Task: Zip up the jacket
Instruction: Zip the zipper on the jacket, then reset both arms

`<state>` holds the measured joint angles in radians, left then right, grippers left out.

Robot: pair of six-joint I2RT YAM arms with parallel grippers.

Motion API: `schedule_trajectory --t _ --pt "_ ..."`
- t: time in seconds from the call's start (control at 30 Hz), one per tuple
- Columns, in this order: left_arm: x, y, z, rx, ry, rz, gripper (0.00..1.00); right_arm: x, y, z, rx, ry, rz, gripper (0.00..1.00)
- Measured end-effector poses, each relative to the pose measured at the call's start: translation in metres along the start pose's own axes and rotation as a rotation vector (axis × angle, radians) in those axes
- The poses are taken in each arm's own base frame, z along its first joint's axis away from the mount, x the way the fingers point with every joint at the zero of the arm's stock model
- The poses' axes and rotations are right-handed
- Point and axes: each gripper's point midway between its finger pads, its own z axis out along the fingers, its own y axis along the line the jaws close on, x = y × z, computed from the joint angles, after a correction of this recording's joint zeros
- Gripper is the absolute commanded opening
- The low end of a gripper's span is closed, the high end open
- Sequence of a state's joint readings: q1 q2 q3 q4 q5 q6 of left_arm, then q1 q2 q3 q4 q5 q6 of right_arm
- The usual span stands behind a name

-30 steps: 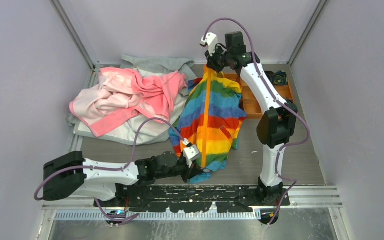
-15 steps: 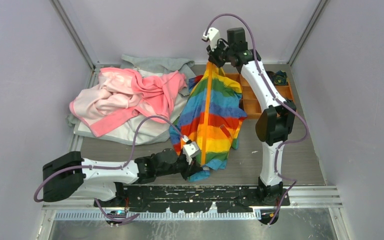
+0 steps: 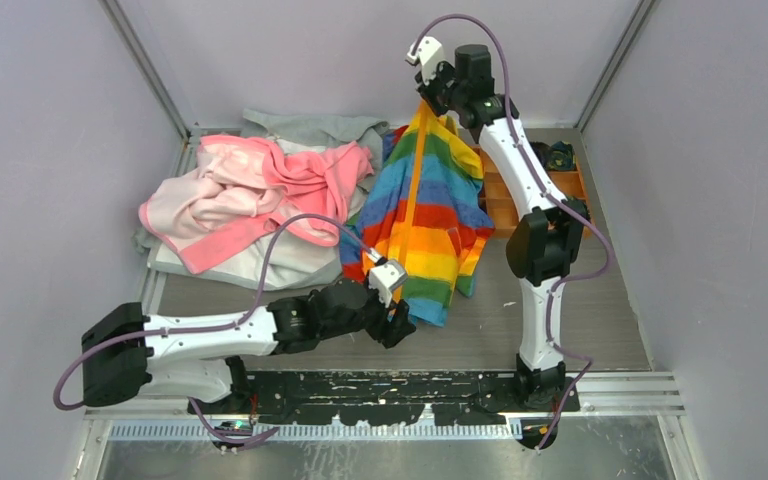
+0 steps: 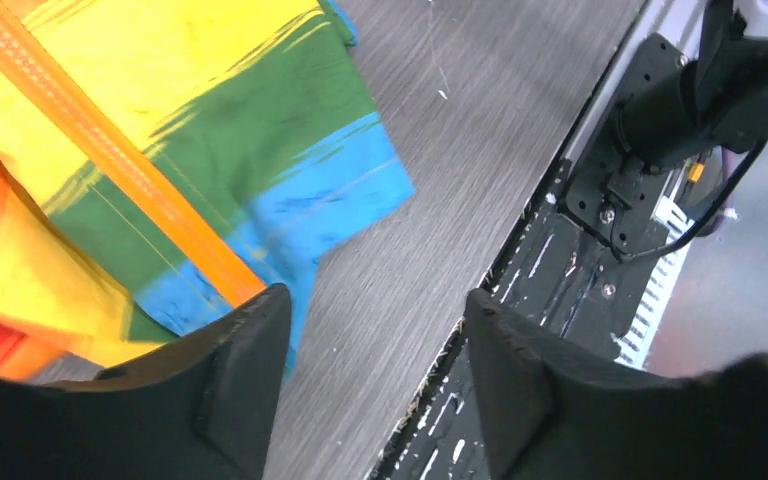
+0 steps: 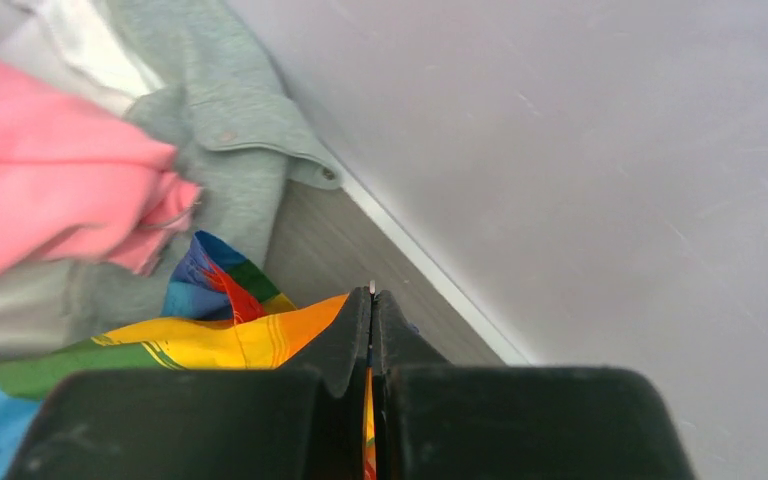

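Observation:
The rainbow-striped jacket (image 3: 432,205) hangs by its top from my right gripper (image 3: 430,98), high near the back wall, and its blue hem rests on the table. The orange zipper (image 3: 412,200) runs straight down the front. In the right wrist view my right gripper (image 5: 371,294) is shut on the top of the zipper, with yellow and orange cloth (image 5: 220,340) beside its fingers. My left gripper (image 3: 398,328) sits low beside the hem. In the left wrist view it (image 4: 375,298) is open with only bare table between its fingers. The jacket's hem (image 4: 290,190) and zipper end (image 4: 210,265) lie just past the left finger.
A pink garment (image 3: 250,195) and a grey garment (image 3: 310,130) are piled at the back left. An orange compartment tray (image 3: 508,205) sits behind the jacket at the back right. The black base rail (image 3: 410,385) runs along the near edge. Walls enclose the table.
My left gripper has opened and let go of the jacket's lower end. My right gripper has lifted the jacket's top higher and toward the back wall, and the hem has slid back from the near edge.

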<state>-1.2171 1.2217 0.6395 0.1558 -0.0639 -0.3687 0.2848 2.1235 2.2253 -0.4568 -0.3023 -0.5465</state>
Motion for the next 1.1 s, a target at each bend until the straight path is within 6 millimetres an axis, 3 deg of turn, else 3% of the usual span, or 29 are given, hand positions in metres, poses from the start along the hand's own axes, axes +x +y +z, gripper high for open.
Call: schedule_trajectory --t 0.13,0.27,0.33,0.43,0.53,0.6,0.77,0.87,1.0,1.1 --pt "-0.016 0.006 -0.014 -0.071 -0.001 -0.062 0.76 0.010 -0.019 0.014 0.104 0.006 -0.004 0.65" --pt "-0.037 0.008 -0.039 -0.116 -0.038 -0.143 0.80 0.024 -0.032 0.015 0.164 0.037 0.017 0.96" --pt "-0.049 0.007 -0.054 -0.130 -0.065 -0.190 0.83 0.027 -0.035 0.010 0.162 0.047 0.058 1.00" --pt "-0.066 0.008 -0.077 -0.149 -0.113 -0.257 0.98 0.037 -0.031 -0.009 0.116 0.088 0.197 1.00" --pt "-0.082 0.012 -0.100 -0.181 -0.156 -0.316 1.00 0.035 -0.030 -0.051 0.084 0.115 0.376 1.00" --pt "-0.097 0.014 -0.118 -0.205 -0.188 -0.350 1.00 0.029 -0.030 -0.091 0.089 0.119 0.489 1.00" --pt "-0.143 0.017 -0.162 -0.266 -0.269 -0.397 1.00 -0.009 -0.020 -0.229 0.212 0.015 0.668 1.00" --pt "-0.173 0.022 -0.187 -0.331 -0.303 -0.400 1.00 -0.055 0.003 -0.303 0.249 -0.130 0.658 1.00" --pt "-0.216 0.026 -0.217 -0.404 -0.360 -0.371 1.00 -0.097 0.024 -0.367 0.289 -0.265 0.663 1.00" --pt "-0.239 0.026 -0.231 -0.430 -0.391 -0.344 1.00 -0.108 0.023 -0.396 0.360 -0.316 0.698 1.00"
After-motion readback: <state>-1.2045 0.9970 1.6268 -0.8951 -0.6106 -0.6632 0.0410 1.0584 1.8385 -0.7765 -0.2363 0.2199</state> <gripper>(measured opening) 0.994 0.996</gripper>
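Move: My right hand still pinches the jacket's collar at the top of the zip; the jacket's middle is about 20 cm back towards me and 18 cm below. From that hand the wooden organizer is some 22 cm right and 8 cm back, the pink jacket about 37 cm left and 12 cm back, both low on the table. The zip's bottom end lies roughly 5 cm ahead of my left hand and 9 cm below it, the jacket's middle about 25 cm ahead and 3 cm right. I ease my right hand forward about 3 cm as its fingers open wide and let go of the collar, then sweep it back towards my base some 35 cm, rising and drifting right, rolling its left side up about 40 degrees. My left hand, already half open, opens fully and climbs about 30 cm away from the hem, also going left, turning some 35 degrees counter-clockwise. ##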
